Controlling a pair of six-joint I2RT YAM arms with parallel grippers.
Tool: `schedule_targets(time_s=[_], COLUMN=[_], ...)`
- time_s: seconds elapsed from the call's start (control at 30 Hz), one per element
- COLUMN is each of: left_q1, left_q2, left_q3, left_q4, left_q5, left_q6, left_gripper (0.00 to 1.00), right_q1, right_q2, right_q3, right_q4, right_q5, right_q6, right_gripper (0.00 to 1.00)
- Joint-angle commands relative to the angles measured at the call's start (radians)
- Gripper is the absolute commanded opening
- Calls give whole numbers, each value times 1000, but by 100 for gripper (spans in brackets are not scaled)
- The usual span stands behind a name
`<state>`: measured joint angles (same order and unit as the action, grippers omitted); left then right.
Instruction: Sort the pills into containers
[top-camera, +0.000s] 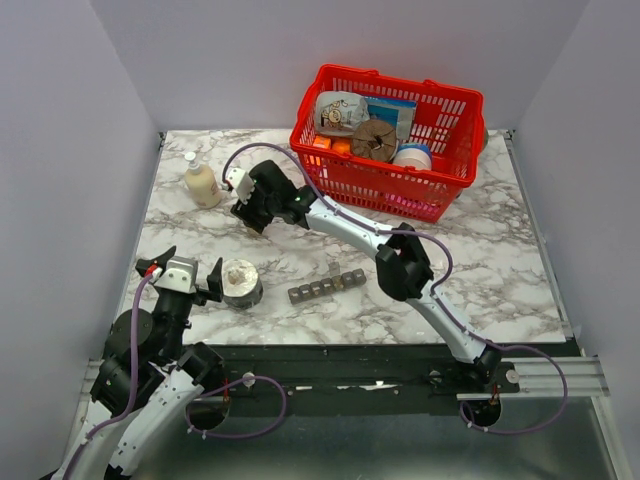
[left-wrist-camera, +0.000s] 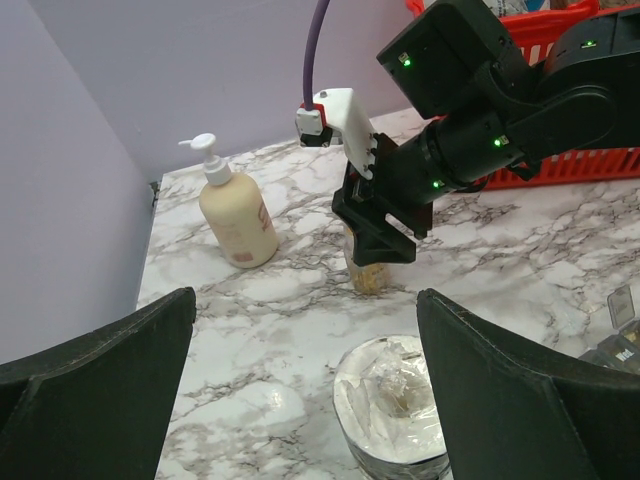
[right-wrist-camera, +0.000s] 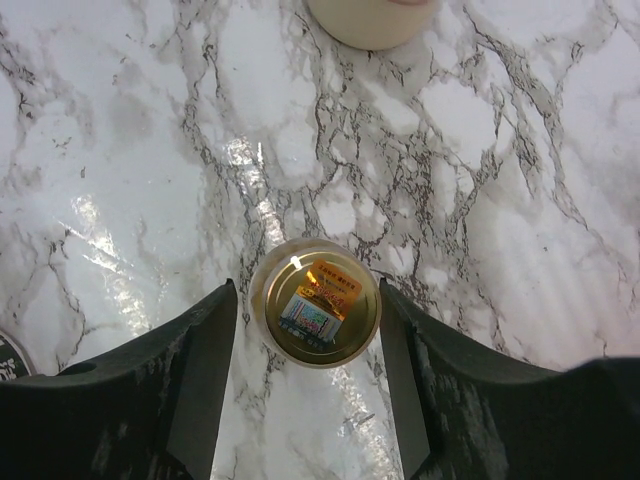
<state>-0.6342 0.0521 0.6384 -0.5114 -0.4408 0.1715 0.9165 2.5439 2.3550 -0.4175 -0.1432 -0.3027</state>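
Note:
The pills show as a tan mass in a small clear bottle (left-wrist-camera: 370, 277) with a gold cap (right-wrist-camera: 315, 303), standing upright on the marble. My right gripper (right-wrist-camera: 308, 300) slants down over it, its fingers on either side of the cap with a thin gap on each side, so it is open and not gripping. In the top view this gripper (top-camera: 251, 214) hides the bottle. The containers, a dark grey organiser strip (top-camera: 327, 286), lie mid-table to the right. My left gripper (top-camera: 192, 259) stands wide open near the front left, nothing between its fingers (left-wrist-camera: 120, 380).
A foil-topped round jar (top-camera: 241, 281) sits just right of the left gripper. A cream pump bottle (top-camera: 201, 183) stands at the back left. A red mesh basket (top-camera: 400, 195) full of goods fills the back right. Purple walls close in the sides.

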Motion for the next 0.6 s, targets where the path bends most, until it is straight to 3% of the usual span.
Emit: schedule_targets(time_s=[0.0, 0.1, 0.13, 0.2, 0.37, 0.57], left_q1=[5, 4, 5, 5, 5, 4], left_q2=[-15, -17, -17, -15, -12, 43], left_q3=[0, 0, 1, 6, 17, 41], left_q4=[-6, -6, -4, -6, 2, 8], left_q5=[-18, -15, -9, -4, 31, 203], left_q6=[-7, -7, -9, -12, -32, -73], left_gripper=[99, 99, 99, 99, 99, 99], right_q1=[8, 10, 12, 12, 12, 10], right_q2=[15, -2, -11, -52, -160, -376], right_q3=[21, 23, 23, 29, 52, -48], right_q4=[25, 22, 20, 20, -13, -93], right_q5=[16, -10, -19, -61, -151, -226], right_q6=[-16, -26, -27, -38, -56, -94], right_gripper=[69, 82, 92, 98, 100, 100])
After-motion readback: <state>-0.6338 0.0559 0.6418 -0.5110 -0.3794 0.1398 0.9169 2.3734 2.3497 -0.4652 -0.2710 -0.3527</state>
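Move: The right hand's fingers are still around the upper part of the pill bottle, whose middle is only about 2 cm below the hand point. From this hand the lotion bottle stands 12 cm left and 9 cm ahead, the round jar some 16 cm back and 3 cm left, and the pill organizer about 14 cm back and 18 cm right. From the left hand the pill bottle is roughly 22 cm ahead, 9 cm right and 21 cm below. The right hand first stays in place around the standing pill bottle and spreads its part-open fingers fully, clearing the bottle on both sides. Then it lifts away with gathering speed, about 10 cm up with a slight drift back towards its base and a small turn of the wrist, some 10 degrees, fingers staying wide open. ##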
